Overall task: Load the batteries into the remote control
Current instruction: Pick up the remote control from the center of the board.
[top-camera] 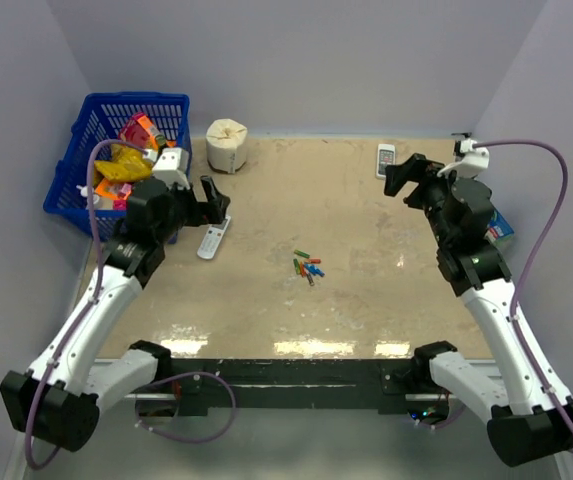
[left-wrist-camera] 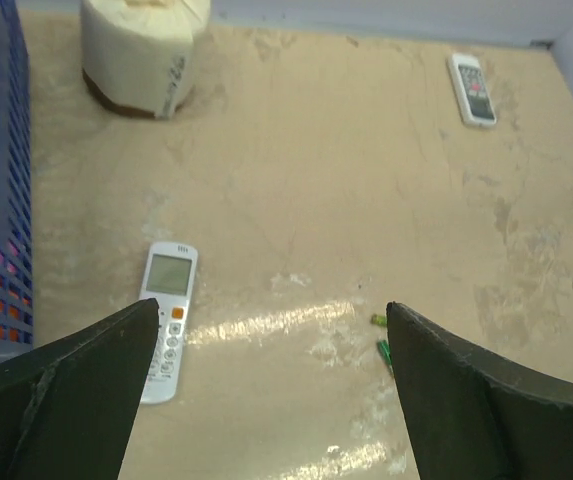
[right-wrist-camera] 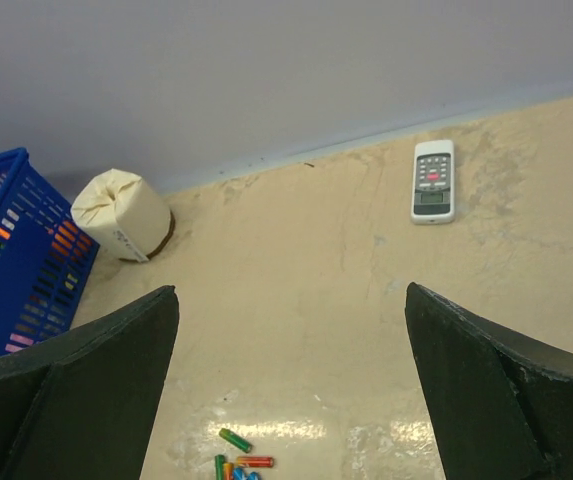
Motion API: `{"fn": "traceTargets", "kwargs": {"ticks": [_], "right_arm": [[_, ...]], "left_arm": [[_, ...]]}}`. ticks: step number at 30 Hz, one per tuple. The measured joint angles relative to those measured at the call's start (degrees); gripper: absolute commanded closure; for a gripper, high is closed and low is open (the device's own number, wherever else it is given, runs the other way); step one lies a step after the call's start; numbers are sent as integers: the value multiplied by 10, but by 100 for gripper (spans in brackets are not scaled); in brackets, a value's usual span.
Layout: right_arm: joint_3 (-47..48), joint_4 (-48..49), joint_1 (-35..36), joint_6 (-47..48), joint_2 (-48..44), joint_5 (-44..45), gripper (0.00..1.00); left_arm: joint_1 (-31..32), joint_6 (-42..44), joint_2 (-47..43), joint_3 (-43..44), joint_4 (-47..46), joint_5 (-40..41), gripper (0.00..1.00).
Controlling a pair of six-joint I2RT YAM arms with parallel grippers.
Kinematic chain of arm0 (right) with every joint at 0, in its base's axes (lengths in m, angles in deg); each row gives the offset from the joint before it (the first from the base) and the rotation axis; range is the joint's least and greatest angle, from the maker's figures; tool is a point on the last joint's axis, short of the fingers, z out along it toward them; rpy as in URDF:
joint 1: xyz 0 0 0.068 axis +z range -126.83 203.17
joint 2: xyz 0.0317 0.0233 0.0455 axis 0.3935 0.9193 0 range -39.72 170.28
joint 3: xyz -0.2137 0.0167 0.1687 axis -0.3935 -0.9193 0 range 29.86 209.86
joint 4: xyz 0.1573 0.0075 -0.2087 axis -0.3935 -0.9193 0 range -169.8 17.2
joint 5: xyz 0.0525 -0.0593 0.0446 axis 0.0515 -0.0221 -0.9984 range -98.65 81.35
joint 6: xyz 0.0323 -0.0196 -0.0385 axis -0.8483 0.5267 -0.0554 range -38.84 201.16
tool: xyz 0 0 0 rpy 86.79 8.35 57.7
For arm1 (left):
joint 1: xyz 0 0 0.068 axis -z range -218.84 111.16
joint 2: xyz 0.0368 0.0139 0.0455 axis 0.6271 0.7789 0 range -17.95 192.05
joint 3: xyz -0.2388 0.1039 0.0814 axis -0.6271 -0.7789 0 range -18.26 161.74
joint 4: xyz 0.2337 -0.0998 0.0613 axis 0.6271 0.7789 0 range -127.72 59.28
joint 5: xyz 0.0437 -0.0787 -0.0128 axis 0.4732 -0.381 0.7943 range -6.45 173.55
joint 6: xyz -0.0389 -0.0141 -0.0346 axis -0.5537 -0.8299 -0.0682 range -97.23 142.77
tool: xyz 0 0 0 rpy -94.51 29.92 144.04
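Observation:
The remote control (top-camera: 213,240) lies face up on the tan table at the left, its screen and grey buttons showing (left-wrist-camera: 168,320). The batteries (top-camera: 307,266), a small heap of green, red, blue and orange cylinders, lie mid-table; two green ones (left-wrist-camera: 383,348) show in the left wrist view and several (right-wrist-camera: 238,458) in the right wrist view. My left gripper (top-camera: 211,203) hovers open just behind the remote, nothing between its fingers (left-wrist-camera: 271,308). My right gripper (top-camera: 401,178) is open and empty at the far right (right-wrist-camera: 291,290), well away from the batteries.
A shorter white handset (top-camera: 386,159) lies at the back right, just beside the right gripper. A white paper roll (top-camera: 227,145) stands at the back. A blue basket (top-camera: 116,150) of packets sits at the far left. A blue item (top-camera: 499,225) shows behind the right arm.

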Motion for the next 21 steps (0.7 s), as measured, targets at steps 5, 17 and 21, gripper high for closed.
{"fn": "traceTargets", "kwargs": {"ticks": [5,17,21], "right_arm": [[0,-1,0,-20,27,-27,2],[0,1,0,-31,57,-73,2],[0,2,0,-21,57,-81,2]], "left_arm": [[17,-1,95,49,68,-21,0],[23,49,361,198,201,-10,2],[16,60,446,239,219,0,4]]}}
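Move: The white remote control lies about 9 cm ahead of the left hand, 2 cm to its left and 26 cm below it. The loose batteries lie some 21 cm to this hand's right, about level with it fore and aft. The blue basket sits roughly 22 cm ahead and 27 cm left, the tissue roll about 35 cm straight ahead. From the right hand that remote is about 43 cm left, 8 cm ahead and 34 cm below. Heading down for the white remote control, the left hand sinks about 17 cm, working forward some 6 cm and at first a little to the right, while the wrist tips from nearly level to pointing steeply down by about 40 degrees. Its fingers stay wide open and touch nothing. Meanwhile the right hand, open and empty, eases about 3 cm left and 3 cm down, turning slightly counter-clockwise, then stops. ##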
